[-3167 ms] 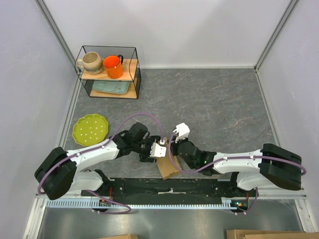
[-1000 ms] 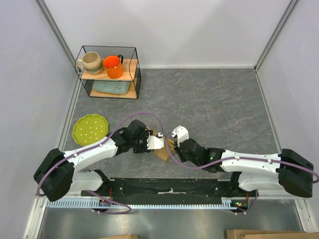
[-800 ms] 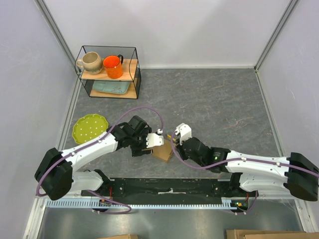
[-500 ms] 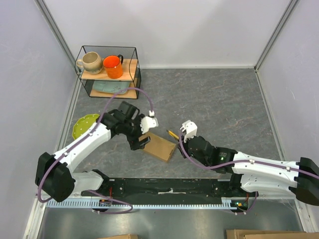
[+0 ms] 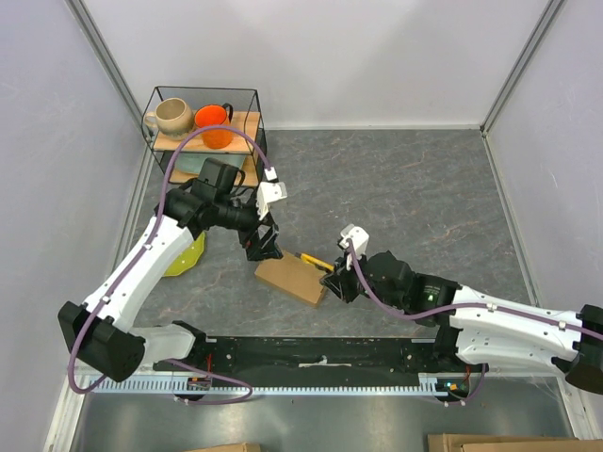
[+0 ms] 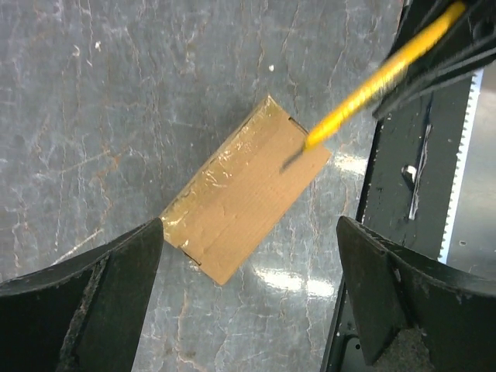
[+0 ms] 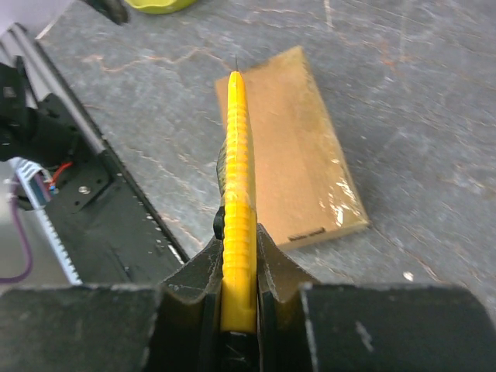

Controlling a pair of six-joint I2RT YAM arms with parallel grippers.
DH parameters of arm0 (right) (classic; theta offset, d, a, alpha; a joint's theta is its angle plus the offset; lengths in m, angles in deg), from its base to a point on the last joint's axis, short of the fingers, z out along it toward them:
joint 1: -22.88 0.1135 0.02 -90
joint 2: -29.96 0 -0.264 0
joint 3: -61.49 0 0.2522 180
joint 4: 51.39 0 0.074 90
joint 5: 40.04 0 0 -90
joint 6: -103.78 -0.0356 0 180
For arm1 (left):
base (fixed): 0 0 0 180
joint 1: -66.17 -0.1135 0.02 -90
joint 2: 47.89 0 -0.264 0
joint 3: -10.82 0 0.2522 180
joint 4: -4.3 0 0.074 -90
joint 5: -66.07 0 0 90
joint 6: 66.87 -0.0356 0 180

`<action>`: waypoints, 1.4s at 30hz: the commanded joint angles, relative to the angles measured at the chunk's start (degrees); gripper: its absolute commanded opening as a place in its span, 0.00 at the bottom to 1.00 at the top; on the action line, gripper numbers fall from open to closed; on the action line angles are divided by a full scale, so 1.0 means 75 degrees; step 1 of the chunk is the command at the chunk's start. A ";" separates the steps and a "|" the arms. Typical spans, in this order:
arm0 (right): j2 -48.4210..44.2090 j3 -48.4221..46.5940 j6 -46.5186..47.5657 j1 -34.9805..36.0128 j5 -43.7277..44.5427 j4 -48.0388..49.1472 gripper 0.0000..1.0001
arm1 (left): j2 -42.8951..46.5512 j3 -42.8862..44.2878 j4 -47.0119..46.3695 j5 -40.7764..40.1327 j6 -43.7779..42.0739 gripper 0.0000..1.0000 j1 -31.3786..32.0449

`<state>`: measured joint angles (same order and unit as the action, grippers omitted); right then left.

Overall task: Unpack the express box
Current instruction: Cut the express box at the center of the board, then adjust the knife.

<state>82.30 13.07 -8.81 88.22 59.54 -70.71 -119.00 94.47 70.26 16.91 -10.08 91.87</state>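
The express box (image 5: 290, 280) is a flat brown cardboard box with clear tape, lying flat on the grey table near the front edge. My left gripper (image 5: 265, 250) hovers well above and behind it, open, with nothing between its fingers; from the left wrist, the box (image 6: 246, 200) lies below the wide-spread fingers (image 6: 101, 310). My right gripper (image 5: 337, 271) is shut on a yellow utility knife (image 5: 314, 261). The knife (image 7: 239, 194) points left over the box, and its tip (image 6: 298, 155) hovers at the box's corner.
A green plate (image 5: 189, 255) lies left of the box, partly hidden by the left arm. A wire shelf rack (image 5: 209, 137) at the back left holds a beige mug, an orange mug and a teal tray. The black base rail (image 5: 320, 356) runs along the near edge.
My left gripper let go of the box, opened wide and rose back to the left. The box went from tilted between the grippers to flat on the table. The right gripper kept the knife.
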 commanded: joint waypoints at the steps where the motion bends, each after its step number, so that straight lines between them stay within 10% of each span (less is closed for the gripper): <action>1: 0.0334 -0.0781 0.0152 -0.0017 -0.1089 0.0542 0.00 | -0.0198 0.0572 0.0750 0.0309 -0.0057 0.99 0.0323; 12: 0.0803 -0.1402 0.0293 -0.0064 -0.2214 0.0683 0.00 | -0.0549 0.1005 0.2413 0.1702 -0.2262 0.95 0.0500; 18: 0.1026 -0.1567 0.0457 -0.0286 -0.2591 0.0695 0.00 | -0.0889 0.1275 0.2998 0.2019 -0.2708 0.59 0.0593; 22: 0.0769 -0.1555 0.0563 -0.0520 -0.2485 0.0695 0.00 | -0.1053 0.1322 0.3480 0.1961 -0.3048 0.12 0.0594; 30: 0.0463 -0.1567 0.0750 -0.0930 -0.2532 0.0695 0.00 | -0.1042 0.1229 0.3797 0.2148 -0.3025 0.04 0.0606; 38: -0.0262 -0.0784 0.0071 -0.0931 -0.1560 0.2544 0.75 | -0.0796 0.1099 0.1905 0.3389 -0.0580 0.02 -0.0071; 42: -0.0848 -0.0220 -0.0281 -0.0943 -0.1371 0.3318 0.88 | -0.1147 0.1743 0.1500 0.4104 0.0782 0.02 -0.0531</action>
<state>79.43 8.02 -7.74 81.27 45.99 -56.33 -126.67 102.95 87.86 39.16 -17.23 90.75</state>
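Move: The yellow cutter sticks out from my right fingers, its middle about 10 cm right of my left hand, 4 cm back and 6 cm below. The express box lies 5 cm back, 7 cm right and 18 cm below my left hand. The green plate is some 26 cm to its left and 4 cm ahead. From my right hand, my open left fingers are 15 cm left, 7 cm ahead and slightly higher. The cutter's middle is 4 cm ahead, 5 cm left and 2 cm below it, the box 2 cm ahead, 9 cm left and 14 cm below. I hand the cutter across over the box: my right hand, still pinching its rear end, lifts it about 5 cm up and left. My left hand draws back some 7 cm, turning about 20 degrees clockwise, and shuts on the blade-side end. Then my right fingers open and rise away while my left hand, keeping its pinch, starts upward and forward. ##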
